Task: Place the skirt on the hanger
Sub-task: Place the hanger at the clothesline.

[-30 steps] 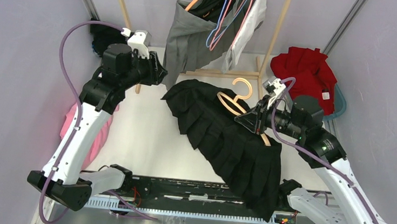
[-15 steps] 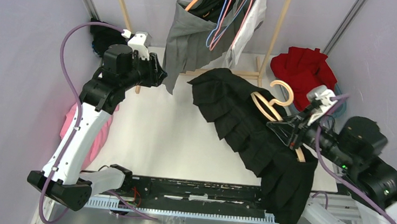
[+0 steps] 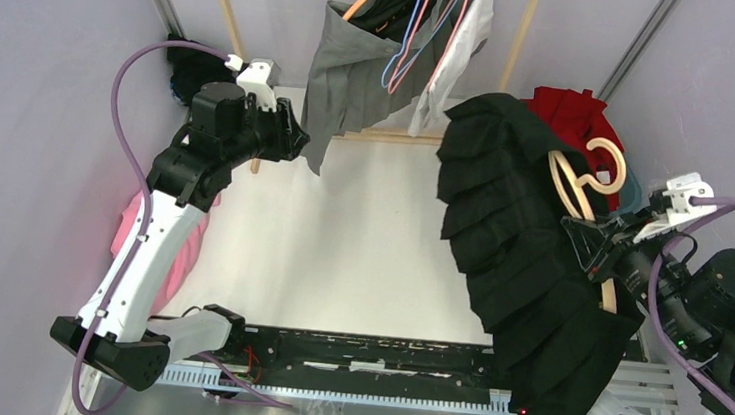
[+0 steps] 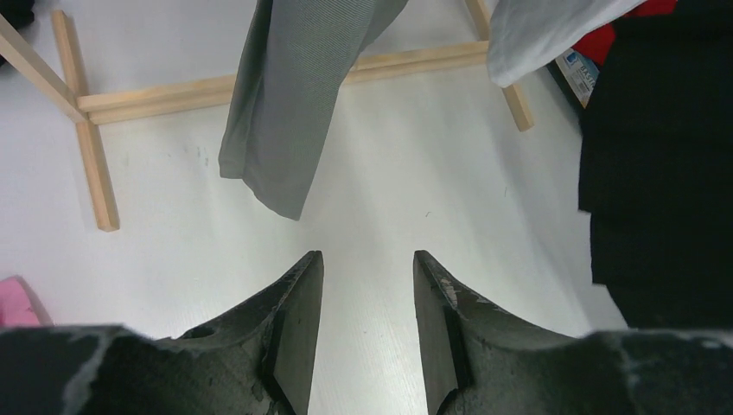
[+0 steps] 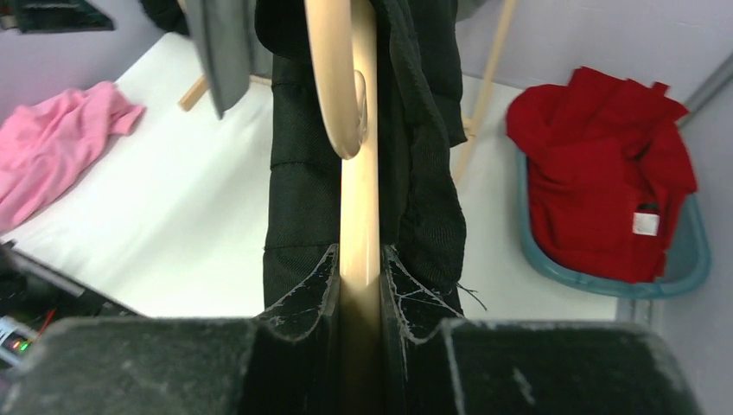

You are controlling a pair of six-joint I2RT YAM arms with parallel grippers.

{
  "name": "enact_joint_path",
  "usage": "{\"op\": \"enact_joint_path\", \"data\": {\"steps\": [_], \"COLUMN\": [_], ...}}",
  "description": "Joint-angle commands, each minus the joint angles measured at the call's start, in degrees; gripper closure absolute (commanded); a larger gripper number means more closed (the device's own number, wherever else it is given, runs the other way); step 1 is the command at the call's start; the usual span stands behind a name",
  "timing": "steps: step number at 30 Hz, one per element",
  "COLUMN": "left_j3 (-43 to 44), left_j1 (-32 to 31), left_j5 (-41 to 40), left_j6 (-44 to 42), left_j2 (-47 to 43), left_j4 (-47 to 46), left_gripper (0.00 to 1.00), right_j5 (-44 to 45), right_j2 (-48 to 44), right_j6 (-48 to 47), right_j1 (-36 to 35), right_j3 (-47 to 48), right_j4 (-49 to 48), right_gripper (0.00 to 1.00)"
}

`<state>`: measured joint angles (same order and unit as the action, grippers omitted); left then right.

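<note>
The black pleated skirt [image 3: 520, 251] hangs on a pale wooden hanger [image 3: 586, 187], lifted off the table at the right. My right gripper [image 3: 596, 250] is shut on the hanger's arm; in the right wrist view the wooden hanger [image 5: 359, 173] runs up between the fingers [image 5: 311, 285] with the black skirt [image 5: 298, 173] draped on both sides. My left gripper [image 3: 294, 141] is at the back left, near the rack's grey garment. In the left wrist view the left gripper [image 4: 363, 259] is open over bare white table, nothing between its fingers, the skirt [image 4: 666, 164] at the right edge.
A wooden rack [image 3: 513, 50] at the back carries a grey garment [image 3: 355, 76], a white one and coloured hangers [image 3: 409, 30]. A red garment [image 5: 605, 164] lies in a teal basket [image 5: 691, 259] at the right. A pink cloth [image 3: 125, 232] lies at the left.
My right arm has lifted the hanger and skirt off the table and swung them right and towards the back. The left arm has stayed where it was.
</note>
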<state>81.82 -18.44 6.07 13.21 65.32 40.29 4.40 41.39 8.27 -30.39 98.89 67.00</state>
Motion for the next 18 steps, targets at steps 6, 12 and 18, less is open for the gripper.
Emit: {"op": "enact_joint_path", "data": {"steps": [6, 12, 18], "left_j3": [-0.12, -2.23, -3.30], "left_j1": [0.23, 0.24, 0.26], "left_j5": [1.90, 3.30, 4.59], "left_j6": [1.77, 2.32, 2.09], "left_j2": [-1.37, -2.47, -3.80], "left_j4": [-1.58, -2.50, -1.98], "left_gripper": [0.01, 0.01, 0.01], "right_j5": [13.74, 17.18, 25.52], "right_j2": [10.14, 18.88, 27.23], "right_j6": [-2.09, -2.50, -2.33], "right_j1": [-0.28, -0.28, -0.29], "right_j3": [4.18, 6.58, 7.56], "right_j4": [-13.99, -23.18, -34.75], "right_gripper": [0.99, 0.99, 0.98]}}
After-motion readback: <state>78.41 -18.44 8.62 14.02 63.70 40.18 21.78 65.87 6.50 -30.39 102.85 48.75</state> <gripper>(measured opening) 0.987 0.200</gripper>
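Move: Ahead of the right hand, which already holds the hanger with the black skirt, the free right stretch of the clothesline lies about 28 cm forward, 10 cm left and perhaps 12 cm up. The white cloth hangs some 26 cm ahead and 16 cm left, the blue hanger 27 cm ahead and 23 cm left, both about hand height; the red clothes lie 24 cm ahead, 12 cm right, far below. From the left hand that stretch is about 10 cm ahead, 32 cm right and 20 cm up. Swinging the held hanger and black skirt out towards the clothesline, the right hand speeds up forward about 16 cm, almost level, drifting right at first and then a few centimetres left towards the white cloth. Its wrist turns roughly 15 degrees clockwise, the fingers keeping their pinch on the hanger. The empty left hand opens fully and eases back and down nearly 2 cm. ##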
